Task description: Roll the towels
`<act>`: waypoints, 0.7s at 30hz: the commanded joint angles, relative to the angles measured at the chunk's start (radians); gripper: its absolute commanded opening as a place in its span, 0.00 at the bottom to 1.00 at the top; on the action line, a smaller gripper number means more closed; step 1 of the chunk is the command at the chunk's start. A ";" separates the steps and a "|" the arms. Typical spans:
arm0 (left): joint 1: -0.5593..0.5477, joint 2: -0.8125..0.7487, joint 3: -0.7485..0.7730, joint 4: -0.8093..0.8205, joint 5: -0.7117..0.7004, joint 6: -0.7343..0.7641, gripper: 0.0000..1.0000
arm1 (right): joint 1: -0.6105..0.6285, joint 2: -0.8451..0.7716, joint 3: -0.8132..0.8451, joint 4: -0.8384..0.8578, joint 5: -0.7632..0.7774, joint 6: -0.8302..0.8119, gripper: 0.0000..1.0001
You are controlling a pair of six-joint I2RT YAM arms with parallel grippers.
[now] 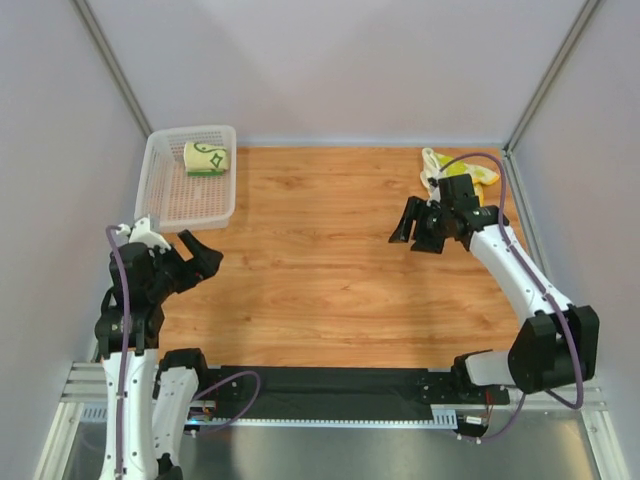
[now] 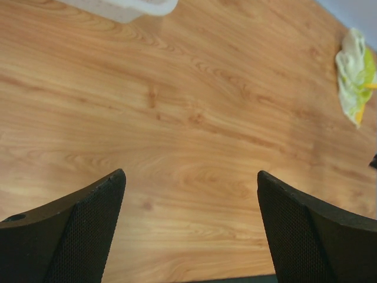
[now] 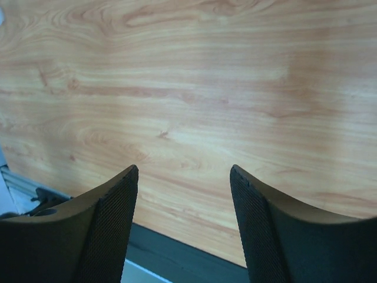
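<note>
One towel [image 1: 206,158], cream with dark green lines, lies rolled inside the white mesh basket [image 1: 172,206] at the far left. The other towel [image 1: 480,174], cream with yellow-green blotches and orange edge, lies crumpled at the far right behind my right arm; in the left wrist view this towel [image 2: 355,75] shows at the right edge. My left gripper [image 1: 200,256] hovers open just in front of the basket, with bare wood between its fingers [image 2: 88,230]. My right gripper [image 1: 413,228] is open and empty, pointing left over the table, a little in front of the crumpled towel.
Grey walls close in the table on three sides. A black strip and metal rail [image 1: 330,395] run along the near edge by the arm bases. The basket's corner [image 2: 126,8] shows at the top of the left wrist view.
</note>
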 commanded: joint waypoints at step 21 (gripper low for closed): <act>-0.053 -0.053 0.081 -0.267 0.088 0.284 0.99 | -0.153 0.721 0.631 0.086 0.268 0.006 0.90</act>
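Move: The crumpled yellow-green towel lies at the far right of the table, about 26 cm ahead of the right hand, some 17 cm to its right and roughly 14 cm below. Bare wood lies between them, and nothing else stands near the towel or the way to it. From the empty left hand the same towel is about 32 cm ahead, some 59 cm to the right and 22 cm down. Towards the yellow-green towel the empty right hand reaches forward about 18 cm, veering right and, mostly late on, sinking over bare table near the towel's left side. The wrist turns some 15 degrees clockwise while the part-open fingers spread nearly wide. The empty left hand draws back about 5 cm, farther from the basket, and also turns clockwise. ##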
